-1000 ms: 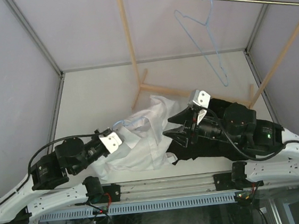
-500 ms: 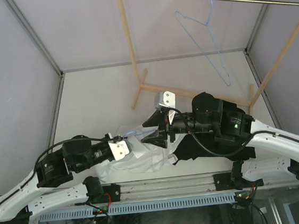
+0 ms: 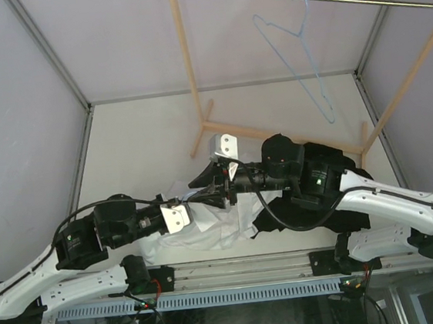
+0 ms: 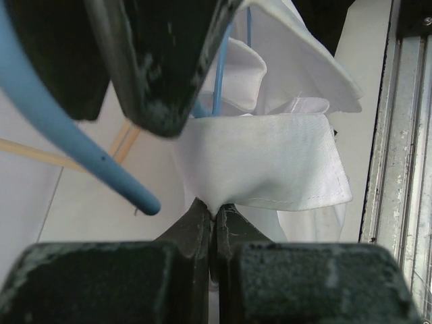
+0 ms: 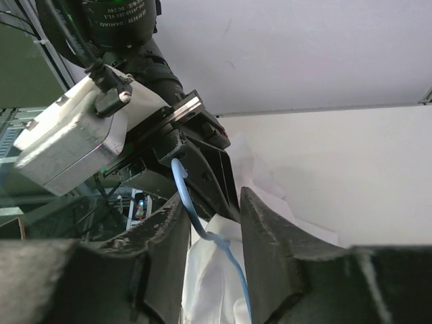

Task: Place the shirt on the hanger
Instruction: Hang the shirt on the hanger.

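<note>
The white shirt (image 3: 208, 229) lies bunched at the table's near edge. My left gripper (image 3: 190, 209) is shut on a fold of its fabric (image 4: 270, 162), jaws pressed together (image 4: 214, 214). A blue wire hanger's hook (image 5: 185, 196) rises out of the shirt's collar. In the left wrist view the hook (image 4: 67, 135) curves past on the left. My right gripper (image 3: 208, 192) has reached over to the left gripper's tips. Its jaws (image 5: 214, 199) stand apart with the hook between them, close to the left finger (image 5: 165, 250).
A second blue hanger (image 3: 299, 60) hangs from the metal rail of the wooden rack (image 3: 187, 64) at the back. A black garment (image 3: 273, 222) lies under the right arm. A metal rail (image 4: 405, 135) borders the table's near edge.
The right arm has swung left from the black garment across the shirt to the left gripper, and its jaws have narrowed around the hook. The left gripper has kept its hold and shifted slightly right.
</note>
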Robot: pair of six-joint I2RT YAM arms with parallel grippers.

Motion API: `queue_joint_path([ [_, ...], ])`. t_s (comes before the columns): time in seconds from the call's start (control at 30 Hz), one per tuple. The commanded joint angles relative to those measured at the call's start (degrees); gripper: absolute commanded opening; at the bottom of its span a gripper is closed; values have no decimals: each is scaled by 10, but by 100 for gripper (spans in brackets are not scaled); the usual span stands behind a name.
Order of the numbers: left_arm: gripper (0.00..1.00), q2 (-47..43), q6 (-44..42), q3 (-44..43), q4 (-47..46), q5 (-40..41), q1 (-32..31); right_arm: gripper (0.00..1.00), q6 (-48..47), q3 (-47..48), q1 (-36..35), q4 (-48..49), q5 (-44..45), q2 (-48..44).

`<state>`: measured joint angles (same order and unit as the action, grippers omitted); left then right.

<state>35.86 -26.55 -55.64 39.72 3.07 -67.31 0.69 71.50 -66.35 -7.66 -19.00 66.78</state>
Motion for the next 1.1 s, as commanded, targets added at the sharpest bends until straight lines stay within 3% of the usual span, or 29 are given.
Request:
queue_joint_path([
  [0.0, 0, -5, 7, -25, -47, -14, 2, 32, -14, -5, 2, 34, -6, 17],
  [0.17, 0, -24, 18, -14, -67, 0, 2, 26, -14, -34, 2, 46, 3, 13],
  [0.3, 1, -35, 23, -6, -75, 4, 2, 0, -17, -42, 1, 53, 3, 1],
  [0.4, 11, -38, 35, -1, -80, 17, 2, 0, -17, -42, 2, 59, 17, -18],
  [0.5, 35, -48, 49, 6, -86, 33, 2, 0, -19, -30, 12, 52, 25, -40],
  [0.67, 97, -81, 65, 17, -100, 80, 2, 0, -43, 23, 36, -17, 59, -66],
  [0.97, 100, -158, 116, 57, -146, 238, 2, 0, -30, 52, 73, -62, 131, -134],
  [1.07, 100, -168, 144, 89, -176, 251, 2, 0, -16, 52, 73, -59, 142, -152],
])
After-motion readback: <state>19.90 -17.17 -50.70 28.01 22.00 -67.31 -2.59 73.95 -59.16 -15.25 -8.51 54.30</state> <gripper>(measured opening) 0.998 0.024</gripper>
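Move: About 3 cm beneath the right hand and 1 cm to its left, level with it fore and aft, is the blue hanger's neck. The white shirt's edge, pinched by the left fingers, lies some 6 cm below this hand, 2 cm back and 2 cm to its right; the black shirt is about 30 cm to its right, 3 cm ahead and 20 cm down. From the left hand the hanger's neck is roughly 2 cm ahead, 3 cm left and 3 cm up. Sinking about 3 cm, the right hand shuts its half-open fingers on the hanger's neck just below the hook, then carries it right some 10 cm, up about as far and slightly forward, turning clockwise. Once that grip is made, the left hand opens wide, lets go of the white shirt's edge and draws off left and up, rolling about 25 degrees and turning counter-clockwise. ##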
